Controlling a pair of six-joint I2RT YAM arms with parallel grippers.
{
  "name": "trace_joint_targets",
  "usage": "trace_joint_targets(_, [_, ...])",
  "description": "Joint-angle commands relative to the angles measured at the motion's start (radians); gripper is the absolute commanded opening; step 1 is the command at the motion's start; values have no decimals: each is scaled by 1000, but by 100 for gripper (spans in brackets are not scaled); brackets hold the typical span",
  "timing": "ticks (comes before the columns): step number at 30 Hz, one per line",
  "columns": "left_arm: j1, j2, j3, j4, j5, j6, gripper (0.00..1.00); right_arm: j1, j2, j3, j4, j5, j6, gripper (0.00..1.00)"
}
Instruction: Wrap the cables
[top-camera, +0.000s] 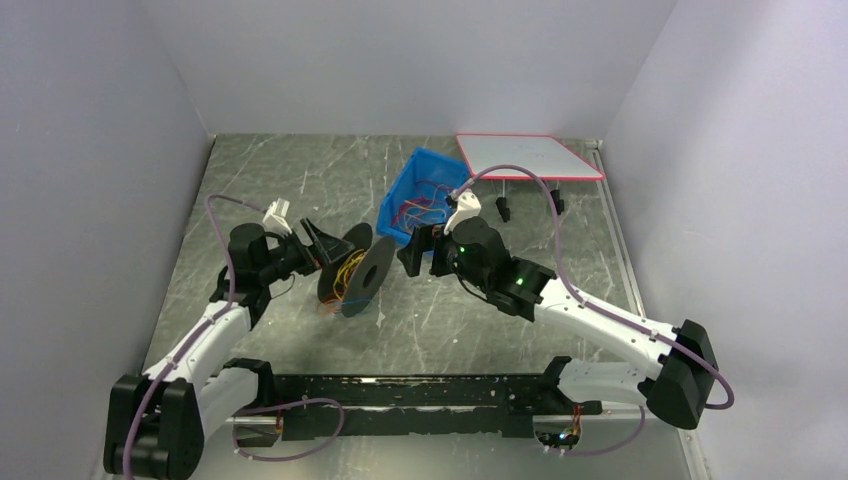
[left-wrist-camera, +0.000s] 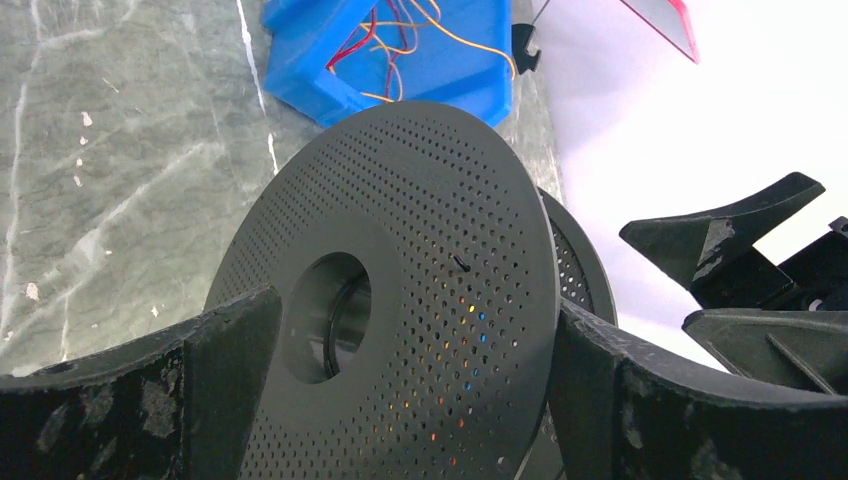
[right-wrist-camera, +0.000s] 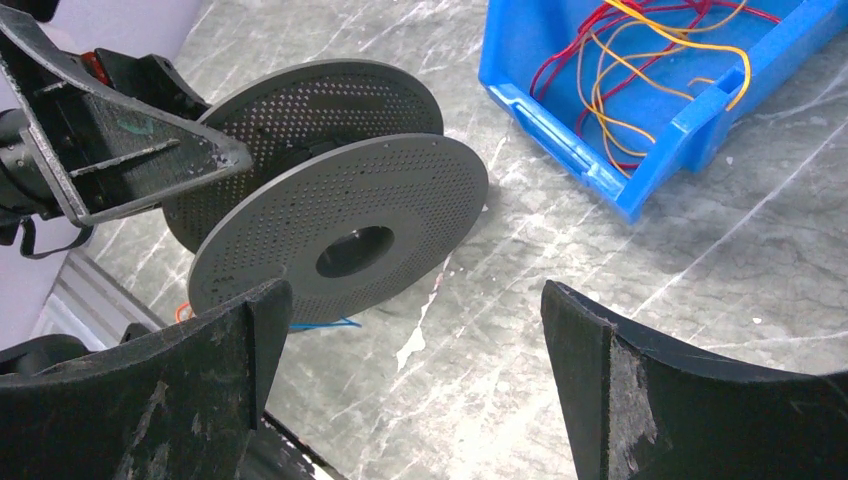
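The dark grey perforated spool (top-camera: 356, 272) stands on its rims mid-table, with orange and yellow cables (top-camera: 347, 270) round its core. More red, orange and yellow cables (right-wrist-camera: 640, 60) lie loose in the blue bin (top-camera: 400, 190). My left gripper (top-camera: 322, 240) is open at the spool's left flange (left-wrist-camera: 420, 230), which fills the gap between its fingers (left-wrist-camera: 200, 370). My right gripper (right-wrist-camera: 415, 330) is open and empty above bare table, between the spool (right-wrist-camera: 340, 230) and the bin (right-wrist-camera: 560, 120). A thin blue wire (right-wrist-camera: 320, 324) pokes out under the spool.
A white board with a red rim (top-camera: 528, 157) stands on short black legs at the back right, just behind the bin. A black frame (top-camera: 420, 400) runs along the near edge between the arm bases. Grey walls close in the left, back and right.
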Motion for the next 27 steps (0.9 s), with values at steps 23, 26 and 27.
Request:
trace_joint_targets(23, [11, -132, 363, -660, -236, 263, 100, 51, 78, -26, 81, -137, 37, 99])
trace_joint_targets(26, [11, -152, 385, -722, -251, 293, 100, 93, 117, -54, 121, -165, 71, 97])
trace_joint_targets(27, [11, -156, 387, -736, -249, 302, 100, 104, 129, -60, 128, -171, 79, 97])
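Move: The spool stands on its rims just beyond the open left fingers, its middle about 4 cm to that hand's right, 4 cm back and some 7 cm below. From the right hand it lies about 12 cm to the left, 3 cm back and roughly 13 cm lower. The blue box sits some 12 cm ahead of the right hand and 2 cm to its right, about 18 cm below. Open left hand rises about 6 cm and leftward, away from the spool; open right hand late heads left, back, down towards it. ##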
